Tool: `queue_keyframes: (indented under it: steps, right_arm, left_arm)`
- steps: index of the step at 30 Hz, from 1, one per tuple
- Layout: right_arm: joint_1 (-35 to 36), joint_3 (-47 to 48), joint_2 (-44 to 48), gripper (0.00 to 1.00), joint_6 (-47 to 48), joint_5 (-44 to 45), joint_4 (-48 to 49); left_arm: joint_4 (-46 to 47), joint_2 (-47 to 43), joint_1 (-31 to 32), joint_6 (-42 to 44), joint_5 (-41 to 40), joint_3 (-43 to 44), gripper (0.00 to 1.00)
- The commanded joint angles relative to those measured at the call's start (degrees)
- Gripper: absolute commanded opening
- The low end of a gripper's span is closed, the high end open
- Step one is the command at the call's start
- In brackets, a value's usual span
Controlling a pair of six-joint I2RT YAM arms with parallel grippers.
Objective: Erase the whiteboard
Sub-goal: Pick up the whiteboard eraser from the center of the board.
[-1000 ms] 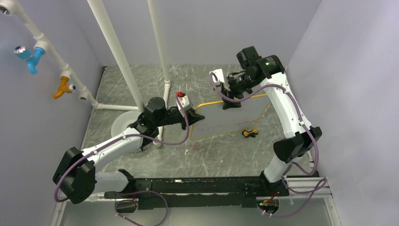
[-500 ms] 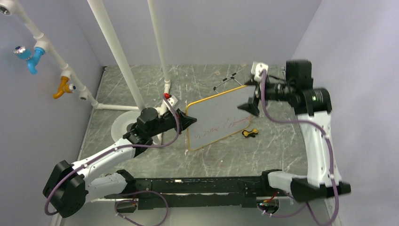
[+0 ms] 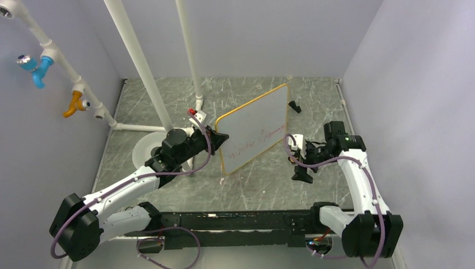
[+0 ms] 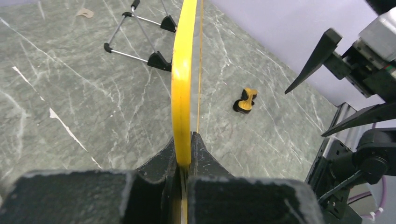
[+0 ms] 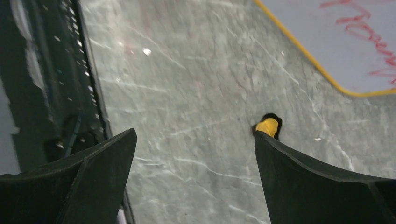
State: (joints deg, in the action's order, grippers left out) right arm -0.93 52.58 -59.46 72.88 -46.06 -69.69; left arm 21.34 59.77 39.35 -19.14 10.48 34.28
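Observation:
The whiteboard (image 3: 255,128), white with a yellow-orange frame and red scrawl, stands tilted up off the table. My left gripper (image 3: 218,138) is shut on its near-left frame edge. In the left wrist view the frame (image 4: 183,70) runs edge-on out of the left gripper (image 4: 183,140). My right gripper (image 3: 298,168) hangs open low over the table, right of the board and apart from it. In the right wrist view the right gripper (image 5: 194,135) holds nothing, and the board's corner with red writing (image 5: 369,42) shows at top right.
A small yellow-and-black piece (image 4: 245,99) lies on the table, just past my right finger (image 5: 268,126). A wire stand with black feet (image 4: 140,39) lies beyond the board. White pipes (image 3: 145,73) and a white disc (image 3: 144,148) stand at the left. A black rail (image 3: 224,221) lines the near edge.
The right gripper opened, let go of the board's far edge and swung down to the near right. The left gripper moved across and swung the board round.

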Motion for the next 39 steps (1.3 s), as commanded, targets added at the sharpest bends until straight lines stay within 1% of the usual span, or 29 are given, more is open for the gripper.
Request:
queue_keyframes:
  steps: [1,4,7,12,16,18,23,27,31,39]
  right_arm:
    - [-3.61,-2.26,-4.60,0.97,17.63,3.50,5.82]
    - [-4.50,-1.96,-9.13,0.94,23.38,3.42,7.76]
    - [-4.50,-1.82,-13.60,0.92,26.04,4.51,11.05]
    - [-4.56,-0.99,-20.94,0.88,25.84,8.76,16.84]
    - [-4.40,-0.71,-25.27,0.87,23.47,10.07,21.90]
    - [-4.45,-0.20,-27.68,0.84,22.41,10.99,23.38]
    - [-4.35,0.90,-32.16,0.74,22.03,12.11,23.11]
    - [-4.05,1.49,-33.23,0.65,22.42,12.07,21.63]
    - [-3.53,2.85,-34.14,0.54,22.55,10.79,19.43]
    - [-2.48,3.38,-36.13,0.42,21.99,11.66,18.89]
  left_arm:
    - [0.75,-0.74,-0.21,4.44,-5.10,1.30,0.00]
    - [2.56,-0.38,-0.22,4.76,-3.05,0.11,0.00]
    - [3.64,-0.11,-0.20,4.74,-1.49,-0.93,0.00]
    - [4.33,-0.64,-0.21,4.90,-0.70,-2.38,0.00]
    - [4.62,-1.18,-0.24,5.07,-0.75,-3.19,0.00]
    - [4.90,-1.42,-0.21,5.03,-0.65,-3.57,0.00]
    - [5.03,-1.92,-0.23,5.24,-0.50,-4.34,0.00]
    - [5.41,-2.04,-0.17,5.09,-0.64,-4.81,0.00]
    - [5.69,-1.85,-0.24,4.94,-0.55,-5.00,0.00]
    - [5.64,-2.37,-0.23,3.87,-0.53,-6.08,0.00]
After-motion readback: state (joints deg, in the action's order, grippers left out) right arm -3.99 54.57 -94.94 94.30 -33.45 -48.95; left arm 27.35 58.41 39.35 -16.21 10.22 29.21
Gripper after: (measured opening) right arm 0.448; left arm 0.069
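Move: The eraser lies on the table about 10 cm ahead of the right hand, some 5 cm to its right and 14 cm below. The whiteboard, held up on edge by the left hand, has its middle roughly 19 cm ahead, 8 cm left and a few centimetres lower. The board's stand is on the table some 33 cm ahead, about level sideways. From the left hand the eraser is about 28 cm right, 4 cm ahead and 21 cm down. The eraser is straddled by the right gripper, which sinks about 13 cm while reaching some 10 cm forward and 5 cm right. The fingers tip about 15 degrees more steeply down, with a slight counter-clockwise turn, and close from wide open to about half, mostly once low. The left hand keeps its pinch on the board's edge, almost still. ##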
